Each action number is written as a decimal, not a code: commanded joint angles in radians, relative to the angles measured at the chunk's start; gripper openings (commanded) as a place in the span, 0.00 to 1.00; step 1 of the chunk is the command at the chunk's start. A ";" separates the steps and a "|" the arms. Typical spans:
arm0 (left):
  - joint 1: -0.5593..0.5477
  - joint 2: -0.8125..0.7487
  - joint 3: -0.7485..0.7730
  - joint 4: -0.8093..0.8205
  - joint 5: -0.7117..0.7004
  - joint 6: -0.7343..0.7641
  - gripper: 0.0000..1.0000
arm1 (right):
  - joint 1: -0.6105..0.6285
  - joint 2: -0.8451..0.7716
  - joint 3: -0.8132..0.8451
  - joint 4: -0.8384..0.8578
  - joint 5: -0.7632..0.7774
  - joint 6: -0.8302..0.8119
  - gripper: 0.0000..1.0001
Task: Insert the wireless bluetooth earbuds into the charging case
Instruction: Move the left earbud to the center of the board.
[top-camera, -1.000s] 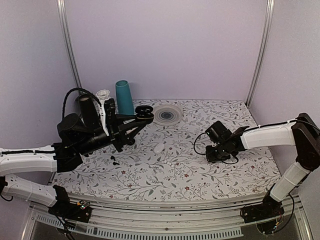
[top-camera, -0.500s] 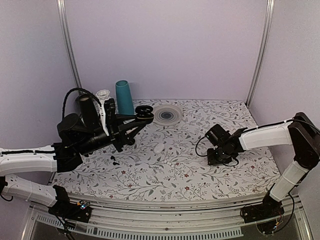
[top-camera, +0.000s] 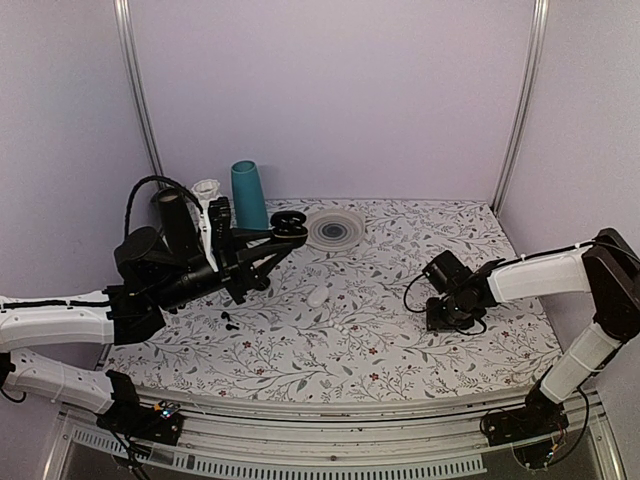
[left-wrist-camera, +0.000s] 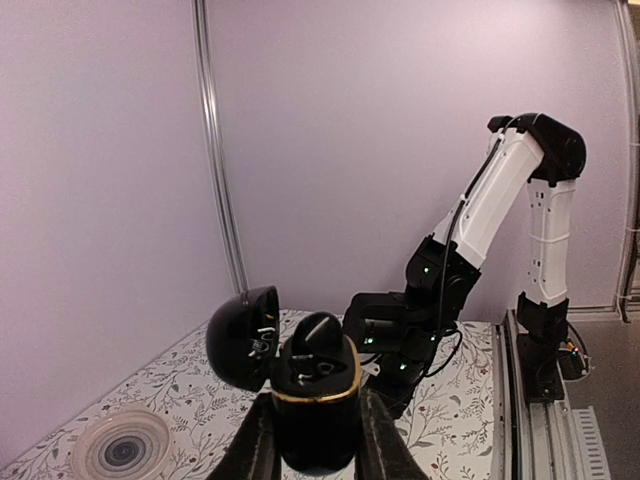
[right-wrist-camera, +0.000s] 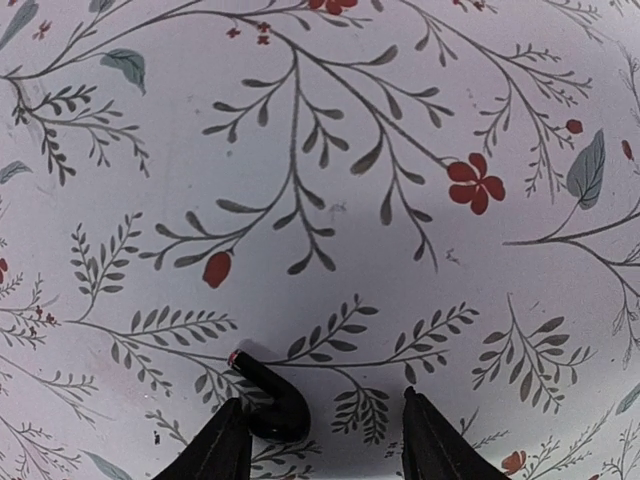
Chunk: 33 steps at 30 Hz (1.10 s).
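Observation:
My left gripper (left-wrist-camera: 316, 440) is shut on a black charging case (left-wrist-camera: 316, 400) with a gold rim, held up above the table with its lid (left-wrist-camera: 243, 338) swung open. One black earbud (left-wrist-camera: 318, 335) stands in the case. In the top view that gripper (top-camera: 285, 232) and the case (top-camera: 291, 223) hang over the table's back left. My right gripper (right-wrist-camera: 320, 430) is open, pointing down at the table. A black earbud (right-wrist-camera: 270, 400) lies on the cloth between its fingers, close to the left finger (right-wrist-camera: 222, 445). In the top view the right gripper (top-camera: 447, 316) hides that earbud.
A white case (top-camera: 319, 296), a small pale earbud (top-camera: 340, 327) and black earbuds (top-camera: 229, 320) lie mid-table. A teal cup (top-camera: 249, 195), a white funnel shape (top-camera: 207, 190) and a clear round dish (top-camera: 335, 228) stand at the back. The right arm (left-wrist-camera: 500, 210) rises beyond the held case.
The right gripper has shifted a little to the right and toward the near edge, and its jaws stand wider apart. The left arm and the case have not moved.

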 joint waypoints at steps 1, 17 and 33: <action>-0.014 0.002 0.018 0.001 0.003 -0.009 0.00 | -0.038 -0.014 -0.026 -0.018 0.018 -0.010 0.52; -0.014 -0.015 0.010 -0.009 -0.011 -0.009 0.00 | -0.089 -0.042 -0.041 0.012 -0.056 -0.063 0.31; -0.014 -0.027 0.006 -0.018 -0.015 -0.011 0.00 | -0.088 0.021 -0.003 0.070 -0.130 -0.079 0.13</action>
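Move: The right hand, open and low over the table with fingers pointing steeply down, has the black left earbud just inside its left finger, about 1 cm to the left of the hand point, level fore and aft and some 1 cm below. At the same height, the small white pieces lie roughly 19 cm to the left and level with the hand, and the white oval about 23 cm left and 7 cm ahead. From the left hand, the earbud lies some 9 cm ahead, 27 cm right and 33 cm below. Skimming rightward at table height, the right hand sweeps about 2.5 cm with its left finger beside the earbud, then turns back some 2 cm to the left while easing about 1 cm forward overall. The fingers close meanwhile from half open to nearly shut, ending one on each side of the earbud's head in a pinch, as the hand's left side tilts up some 5 degrees. The left hand keeps holding the open case almost still. ##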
